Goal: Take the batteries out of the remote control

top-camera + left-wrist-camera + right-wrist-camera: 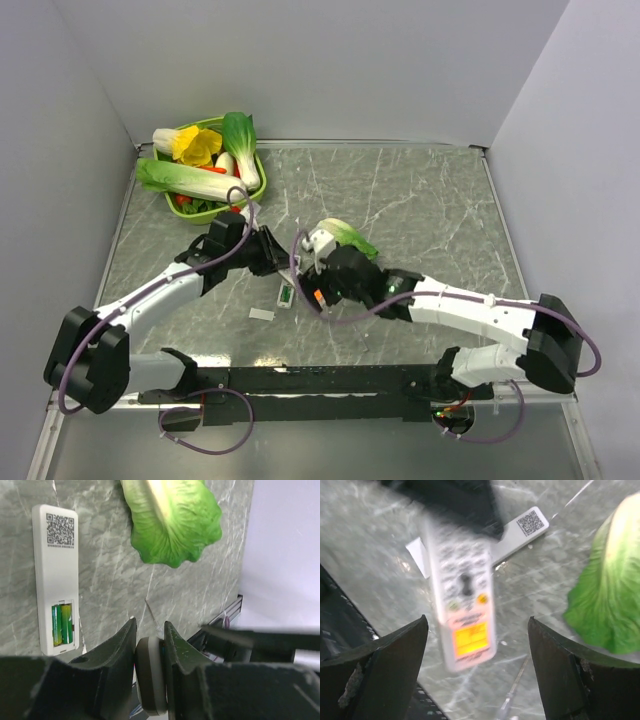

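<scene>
My left gripper (pixel 149 627) is shut on the end of a white remote control (pixel 465 615) with rows of buttons and an orange label; its rounded edge (pixel 150 675) shows between the jaws. That remote hangs above the table between the wide-open fingers of my right gripper (pixel 477 622), which do not touch it. A second white remote (pixel 55 570) lies face down on the table with a QR code on its back. Its battery bay is open, with two green batteries (pixel 62 625) inside. In the top view both grippers (pixel 283 258) (pixel 318 280) meet just above this remote (pixel 286 295).
A small flat white panel (pixel 261 314) lies left of the face-down remote. A green cabbage (pixel 350 238) sits just behind the right gripper. A green basket (pixel 255 190) of vegetables stands at the back left. A thin metal rod (pixel 512 690) lies on the table under the right gripper.
</scene>
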`<state>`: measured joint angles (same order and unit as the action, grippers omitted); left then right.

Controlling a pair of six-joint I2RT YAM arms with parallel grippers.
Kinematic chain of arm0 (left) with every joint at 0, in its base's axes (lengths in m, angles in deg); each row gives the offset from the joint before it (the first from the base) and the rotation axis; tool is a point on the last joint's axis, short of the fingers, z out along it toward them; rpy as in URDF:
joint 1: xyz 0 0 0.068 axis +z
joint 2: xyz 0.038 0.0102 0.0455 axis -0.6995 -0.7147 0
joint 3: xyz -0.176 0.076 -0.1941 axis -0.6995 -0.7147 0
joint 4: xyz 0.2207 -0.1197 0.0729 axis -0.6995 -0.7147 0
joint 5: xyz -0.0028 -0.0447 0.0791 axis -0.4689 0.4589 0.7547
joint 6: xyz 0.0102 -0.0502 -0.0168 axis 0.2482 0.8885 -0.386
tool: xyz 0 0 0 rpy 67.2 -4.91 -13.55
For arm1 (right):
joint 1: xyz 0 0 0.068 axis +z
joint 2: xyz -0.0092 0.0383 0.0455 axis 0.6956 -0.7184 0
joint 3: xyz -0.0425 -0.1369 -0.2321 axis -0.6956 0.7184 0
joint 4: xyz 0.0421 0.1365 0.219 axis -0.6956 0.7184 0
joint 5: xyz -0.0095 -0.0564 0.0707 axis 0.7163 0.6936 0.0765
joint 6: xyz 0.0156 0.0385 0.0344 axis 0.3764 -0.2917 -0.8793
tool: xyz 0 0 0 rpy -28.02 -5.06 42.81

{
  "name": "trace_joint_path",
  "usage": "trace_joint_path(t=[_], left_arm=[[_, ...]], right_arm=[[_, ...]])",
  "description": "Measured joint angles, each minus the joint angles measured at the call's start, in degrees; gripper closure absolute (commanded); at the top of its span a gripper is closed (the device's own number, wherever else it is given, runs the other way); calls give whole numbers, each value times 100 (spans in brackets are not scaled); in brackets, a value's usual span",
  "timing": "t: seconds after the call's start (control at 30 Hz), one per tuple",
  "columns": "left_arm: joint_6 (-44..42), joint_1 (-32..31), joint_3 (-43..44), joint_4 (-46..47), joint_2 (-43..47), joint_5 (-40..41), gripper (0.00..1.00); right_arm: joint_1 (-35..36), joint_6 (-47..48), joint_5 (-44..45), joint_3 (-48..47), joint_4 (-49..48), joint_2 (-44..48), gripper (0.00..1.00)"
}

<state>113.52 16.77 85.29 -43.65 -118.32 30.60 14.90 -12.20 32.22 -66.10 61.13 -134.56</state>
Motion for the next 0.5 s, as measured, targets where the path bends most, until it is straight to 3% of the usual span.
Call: trace_joint_path(t=[0.13,0.23,0.3,0.33,0.4,0.43,0.5], left_arm=[[151,-2,210,-111,-118,74,99],[245,-2,321,-122,-170,76,99],[332,-2,354,-122,-190,74,99],[369,-2,356,-122,-192,74,99],[463,-2,358,-118,-190,76,99],[492,-2,358,-107,-190,72,99],[562,-2,358,-98,-190,125,99]], right_arm=[[664,616,973,262,-315,166,14],[984,1005,1746,262,-575,15,21],[1097,1161,2264,254,-699,-199,33],[1128,1215,2553,234,-723,-382,48],[1134,1290,2907,216,-723,-682,59],[1139,1298,3025,216,-695,-813,72],[1182,1381,3071,199,-675,-901,87]])
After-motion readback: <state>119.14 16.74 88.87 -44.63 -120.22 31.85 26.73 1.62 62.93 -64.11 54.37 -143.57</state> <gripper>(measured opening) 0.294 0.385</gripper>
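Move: The left hand already grips one end of the orange-screened remote, whose middle is about 3 cm back, 4 cm right and 2 cm below it. From the open right hand, that middle lies some 3 cm ahead, 3 cm left and 2 cm down. On the table roughly 13 cm below the right hand are the opened remote, 5 cm ahead and 7 cm left, and the lettuce, 14 cm ahead and 10 cm right. Right hand twists some 30 degrees, dips 3 cm, edges forward, closes on the remote's screen end; left keeps hold. ##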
